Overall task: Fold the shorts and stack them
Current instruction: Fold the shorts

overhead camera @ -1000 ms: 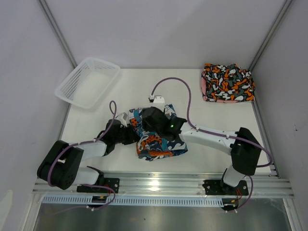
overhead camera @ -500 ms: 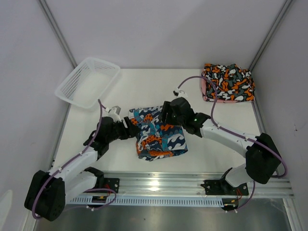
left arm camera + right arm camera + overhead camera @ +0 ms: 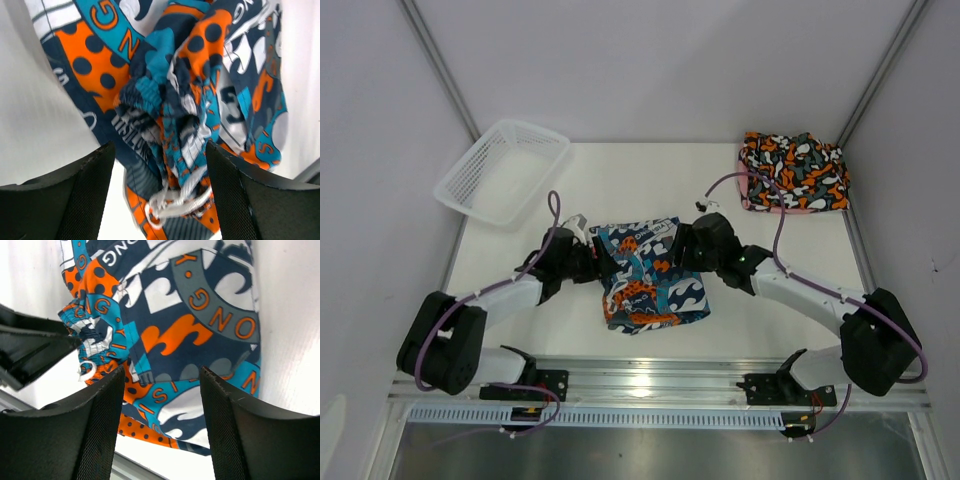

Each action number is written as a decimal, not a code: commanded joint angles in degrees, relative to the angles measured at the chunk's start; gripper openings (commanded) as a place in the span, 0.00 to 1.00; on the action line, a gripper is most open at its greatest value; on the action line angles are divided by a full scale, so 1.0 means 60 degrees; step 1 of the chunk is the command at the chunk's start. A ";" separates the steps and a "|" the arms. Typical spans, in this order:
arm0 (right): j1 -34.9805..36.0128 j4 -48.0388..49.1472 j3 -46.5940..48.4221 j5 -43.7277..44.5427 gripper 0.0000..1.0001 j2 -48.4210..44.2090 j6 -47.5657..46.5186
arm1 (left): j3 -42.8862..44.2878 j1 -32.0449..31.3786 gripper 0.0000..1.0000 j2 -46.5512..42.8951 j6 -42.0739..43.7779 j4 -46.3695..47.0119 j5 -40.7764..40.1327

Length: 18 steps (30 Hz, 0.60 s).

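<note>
The teal-navy shorts (image 3: 650,278) with orange-white graphics lie folded on the table's middle. My left gripper (image 3: 592,262) stands open at their left edge. In the left wrist view the bunched waistband (image 3: 172,125) and white drawstring (image 3: 175,205) lie between the spread fingers (image 3: 75,195), touching neither. My right gripper (image 3: 694,250) is open at the shorts' back right corner, and its wrist view shows flat fabric (image 3: 200,330) beneath the fingers (image 3: 240,425). The black shorts (image 3: 792,170) with orange-white blotches rest folded on the pink shorts (image 3: 768,207) at the back right.
A white mesh basket (image 3: 502,170) sits tilted at the back left corner. Purple cables (image 3: 672,168) loop above both arms. A metal rail (image 3: 650,382) runs along the near edge, and grey walls close in both sides.
My left gripper has opened and let go of the shorts' left edge. My right arm has drawn off the top of the shorts toward their right side.
</note>
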 commanded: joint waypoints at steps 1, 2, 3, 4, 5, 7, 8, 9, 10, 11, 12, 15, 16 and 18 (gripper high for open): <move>-0.0185 0.0406 -0.0410 -0.0205 0.62 -0.0590 -0.0171 | 0.0679 0.0086 0.75 0.0615 0.0323 0.0629 0.0102; -0.0228 0.0421 -0.0599 -0.0220 0.62 -0.0750 -0.0170 | 0.0708 0.0086 0.73 0.0703 0.0323 0.0731 0.0146; -0.0258 0.0464 -0.0688 -0.0234 0.62 -0.0810 -0.0170 | 0.0752 0.0071 0.72 0.0849 0.0308 0.0935 0.0147; -0.0273 0.0465 -0.0776 -0.0235 0.62 -0.0883 -0.0156 | 0.0752 0.0071 0.71 0.0880 0.0279 0.1010 0.0147; -0.0302 0.0479 -0.0922 -0.0249 0.61 -0.0971 -0.0156 | 0.0796 0.0085 0.68 0.0923 0.0264 0.1083 0.0118; -0.0331 0.0465 -0.1040 -0.0249 0.61 -0.1030 -0.0156 | 0.0796 0.0071 0.63 0.0938 0.0235 0.1273 0.0176; -0.0346 0.0465 -0.1098 -0.0249 0.61 -0.1074 -0.0156 | 0.0811 0.0085 0.58 0.0968 0.0206 0.1332 0.0205; -0.0375 0.0465 -0.1201 -0.0249 0.61 -0.1118 -0.0156 | 0.0825 0.0071 0.56 0.0982 0.0162 0.1391 0.0278; -0.0390 0.0494 -0.1231 -0.0249 0.61 -0.1118 -0.0156 | 0.0840 0.0071 0.53 0.1026 0.0147 0.1449 0.0279; -0.0404 0.0494 -0.1260 -0.0264 0.60 -0.1118 -0.0170 | 0.0840 0.0071 0.48 0.1084 0.0132 0.1551 0.0308; -0.0419 0.0523 -0.1289 -0.0278 0.60 -0.1118 -0.0156 | 0.0884 0.0071 0.45 0.1129 0.0118 0.1596 0.0337; -0.0434 0.0640 -0.1392 -0.0322 0.60 -0.1104 -0.0141 | 0.1058 0.0056 0.42 0.1348 0.0103 0.1772 0.0440; -0.0448 0.0655 -0.1436 -0.0337 0.60 -0.1045 -0.0141 | 0.1060 0.0042 0.41 0.1436 0.0132 0.1772 0.0425; -0.0463 0.0728 -0.1450 -0.0366 0.59 -0.0972 -0.0141 | 0.1293 0.0027 0.33 0.1728 0.0220 0.1859 0.0440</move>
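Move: The gathered waistband of the shorts lies just in front of the left hand, about 3 cm ahead, 2 cm right and 2 cm below. The shorts' far left corner is some 9 cm ahead and 4 cm left, their near left corner 13 cm back and 1 cm left. For the right hand, the right edge of the shorts is about 5 cm right, 1 cm back and 10 cm down; the near right corner is 12 cm back, 7 cm right. Push the left fingers forward about 3 cm and slightly right along the gathered waistband, nearly level, narrowing them around it from wide to roughly a third open. Meanwhile ease the open right gripper about 3 cm right and almost as much down, drifting a little back, towards the right edge of the shorts and still clear above the cloth. ##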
